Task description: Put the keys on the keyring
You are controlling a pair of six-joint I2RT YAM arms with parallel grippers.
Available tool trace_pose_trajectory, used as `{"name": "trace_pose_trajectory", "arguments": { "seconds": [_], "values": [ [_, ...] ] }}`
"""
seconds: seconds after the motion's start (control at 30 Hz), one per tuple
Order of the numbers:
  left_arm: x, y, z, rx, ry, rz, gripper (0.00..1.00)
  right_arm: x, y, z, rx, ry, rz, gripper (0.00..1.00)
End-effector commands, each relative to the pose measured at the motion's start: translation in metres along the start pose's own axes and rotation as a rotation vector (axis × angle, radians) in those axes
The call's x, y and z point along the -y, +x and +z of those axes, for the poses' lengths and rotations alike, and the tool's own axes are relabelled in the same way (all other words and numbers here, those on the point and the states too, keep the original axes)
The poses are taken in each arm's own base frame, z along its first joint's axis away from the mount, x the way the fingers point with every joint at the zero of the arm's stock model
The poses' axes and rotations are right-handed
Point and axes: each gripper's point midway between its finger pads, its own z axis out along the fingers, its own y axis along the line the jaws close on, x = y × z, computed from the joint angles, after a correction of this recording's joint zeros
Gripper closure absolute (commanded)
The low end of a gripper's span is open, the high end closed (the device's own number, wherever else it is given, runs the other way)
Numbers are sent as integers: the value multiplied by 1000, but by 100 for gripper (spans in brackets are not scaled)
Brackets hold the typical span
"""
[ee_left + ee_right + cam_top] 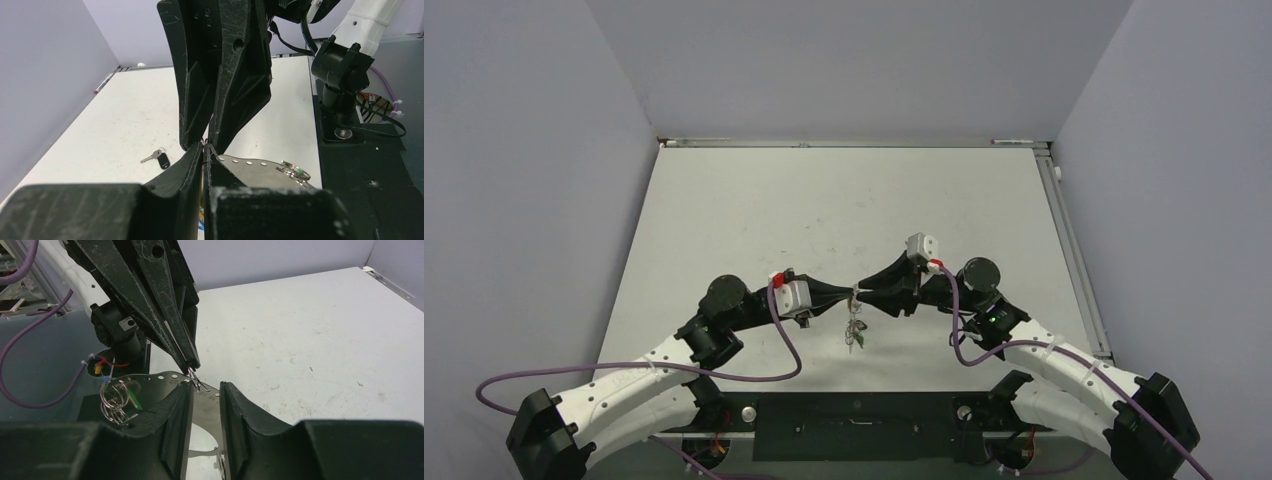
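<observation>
My left gripper (pixel 852 293) and right gripper (pixel 862 294) meet tip to tip above the table's near middle. The left gripper (pixel 205 149) is shut on the keyring (pixel 200 400), a thin grey metal loop with small holes. Its tips (pixel 192 369) pinch the wire at the loop's top edge. A bunch of keys (pixel 856 332) dangles below, among them a green-headed one (pixel 134 399) on small split rings (pixel 112 397). My right gripper (pixel 206 387) straddles the loop with its jaws apart and a gap on both sides. A black-headed key (pixel 161 159) lies alone on the table.
The black base plate (pixel 854 425) and both arm mounts sit along the near edge. Purple cables (pixel 779 340) loop beside the arms. Pens (pixel 1014 142) lie at the far edge and a marker (pixel 102 82) by the left wall. Grey walls enclose three sides.
</observation>
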Motion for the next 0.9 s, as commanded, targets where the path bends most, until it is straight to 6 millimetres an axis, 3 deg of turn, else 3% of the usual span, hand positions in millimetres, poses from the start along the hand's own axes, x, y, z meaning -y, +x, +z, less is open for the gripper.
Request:
{"name": "trace_pose_trajectory", "arguments": {
  "seconds": [0.0,0.27,0.73,0.87],
  "values": [
    [-4,-29,2,103,-13,36,100,-7,-19,5,46,-52,-53,74],
    [-4,-26,3,97,-10,31,100,-9,-21,5,56,-64,-61,95],
    [-5,-21,5,75,-8,28,100,-14,-38,0,109,-58,-99,95],
    [-7,-14,5,33,-9,50,97,-8,-37,-1,83,-22,-110,95]
  ]
}}
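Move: The small metal ring held at the left fingertips lies roughly 1 cm to the right hand's left, level with it and neither ahead nor back. The grey keyring plate hangs below, its middle around 1 cm to the left, 1 cm back and 5 cm down. The green tag is about 4 cm back, 1 cm left and 5 cm down. From the left hand, the ring sticks out some 1 cm to the right. Right fingers shut onto the small ring, easing back about 0.5 cm, while the left keeps its pinch. ##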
